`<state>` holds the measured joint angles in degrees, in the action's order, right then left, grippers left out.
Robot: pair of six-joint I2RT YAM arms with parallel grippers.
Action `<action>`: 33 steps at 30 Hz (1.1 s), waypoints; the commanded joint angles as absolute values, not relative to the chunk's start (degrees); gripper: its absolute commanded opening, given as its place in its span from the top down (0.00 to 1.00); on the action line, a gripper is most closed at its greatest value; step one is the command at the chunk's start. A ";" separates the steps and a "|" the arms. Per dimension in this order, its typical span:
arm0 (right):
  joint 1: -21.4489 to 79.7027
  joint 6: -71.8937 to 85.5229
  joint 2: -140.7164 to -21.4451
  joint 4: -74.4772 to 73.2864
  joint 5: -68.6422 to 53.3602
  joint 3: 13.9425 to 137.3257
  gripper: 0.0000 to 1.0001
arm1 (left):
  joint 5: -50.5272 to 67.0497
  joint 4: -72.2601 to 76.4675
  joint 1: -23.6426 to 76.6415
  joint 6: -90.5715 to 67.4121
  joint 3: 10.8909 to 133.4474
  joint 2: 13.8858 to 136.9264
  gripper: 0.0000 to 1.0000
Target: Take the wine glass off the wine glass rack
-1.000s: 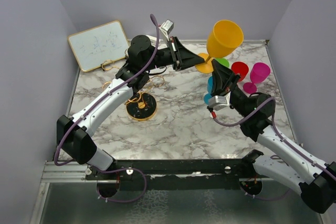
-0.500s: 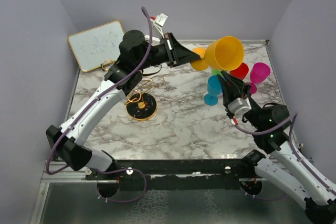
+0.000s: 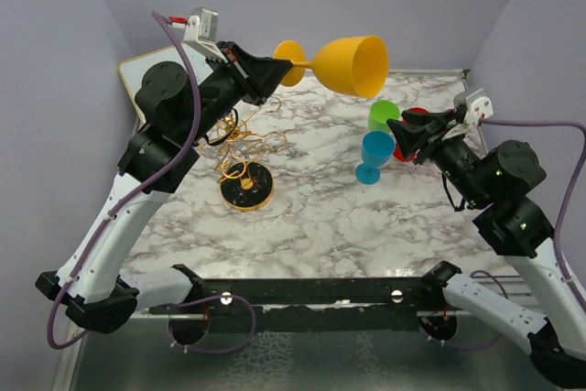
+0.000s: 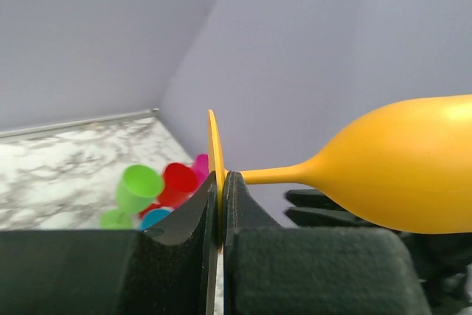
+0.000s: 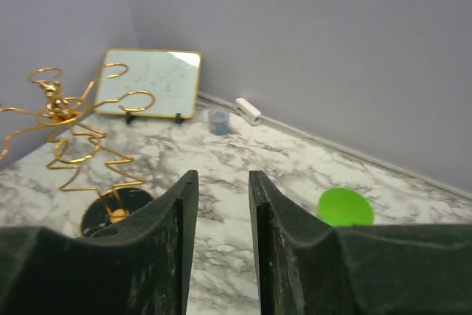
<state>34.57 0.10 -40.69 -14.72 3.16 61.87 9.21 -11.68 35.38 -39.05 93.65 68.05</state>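
The wine glass (image 3: 352,63) is yellow and lies on its side high above the table. My left gripper (image 3: 275,69) is shut on the thin edge of its round foot (image 4: 214,145), and its bowl (image 4: 413,175) points right. The wine glass rack (image 3: 243,144), gold wire on a round black base (image 3: 245,191), stands below and left with no glass on it; it also shows in the right wrist view (image 5: 66,119). My right gripper (image 3: 403,135) is open and holds nothing (image 5: 223,178), off to the right of the yellow glass.
A green glass (image 3: 385,116), a blue glass (image 3: 375,155) and a red glass (image 3: 418,119) stand at the right by my right gripper. A whiteboard (image 5: 151,82), a small blue cup (image 5: 218,120) and a white object (image 5: 248,111) sit along the back wall.
My left arm has risen and swung left with the yellow glass, tipping it sideways. My right gripper has opened and drawn back to the right.
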 commanded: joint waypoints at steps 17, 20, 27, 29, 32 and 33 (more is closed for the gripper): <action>34.89 13.04 -53.11 -28.05 -15.72 85.26 0.43 | 0.33 -16.13 35.46 -21.60 85.07 58.47 1.00; 34.89 13.79 -53.55 -26.61 -16.34 85.70 0.44 | 3.45 -14.67 35.42 -21.57 84.21 58.42 1.00; 34.89 14.63 -55.72 -25.51 -18.15 87.46 0.45 | 6.65 -12.52 35.42 -22.24 82.68 58.31 1.00; 34.89 14.80 -56.16 -25.26 -18.30 87.69 0.45 | 7.67 -11.91 35.42 -22.37 82.32 58.30 1.00; 34.89 15.22 -56.93 -24.56 -18.99 87.67 0.45 | 8.92 -11.07 35.46 -22.87 81.92 58.39 1.00; 34.89 15.37 -57.18 -24.25 -19.39 87.59 0.45 | 9.41 -10.95 35.43 -23.07 81.92 58.55 1.00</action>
<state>34.57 14.00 -56.25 -26.41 -16.73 86.21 5.69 -14.68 35.38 -22.50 82.02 58.83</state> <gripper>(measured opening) 0.556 0.039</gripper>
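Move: My left hand holds the yellow wine glass by its foot, and my empty right hand lies about 18 cm to its right, 2 cm back and 13 cm lower; the rack stands some 9 cm ahead and 13 cm left of my left hand, far below. From my right hand the yellow glass's middle is about 10 cm left, 1 cm back and 17 cm up. The blue glass is roughly 16 cm ahead of it and 2 cm right, the green one 26 cm ahead and 4 cm right, both about 34 cm down. I bring my right hand up and to the left, about 7 cm each way and a little back, towards the glass's bowl, opening its fingers wider while it swings some 20 degrees counter-clockwise and tips slightly down. My left hand keeps its pinch on the foot and lowers the glass roughly 5 cm, going left and then partway back right, and rolls so the bowl end dips. ##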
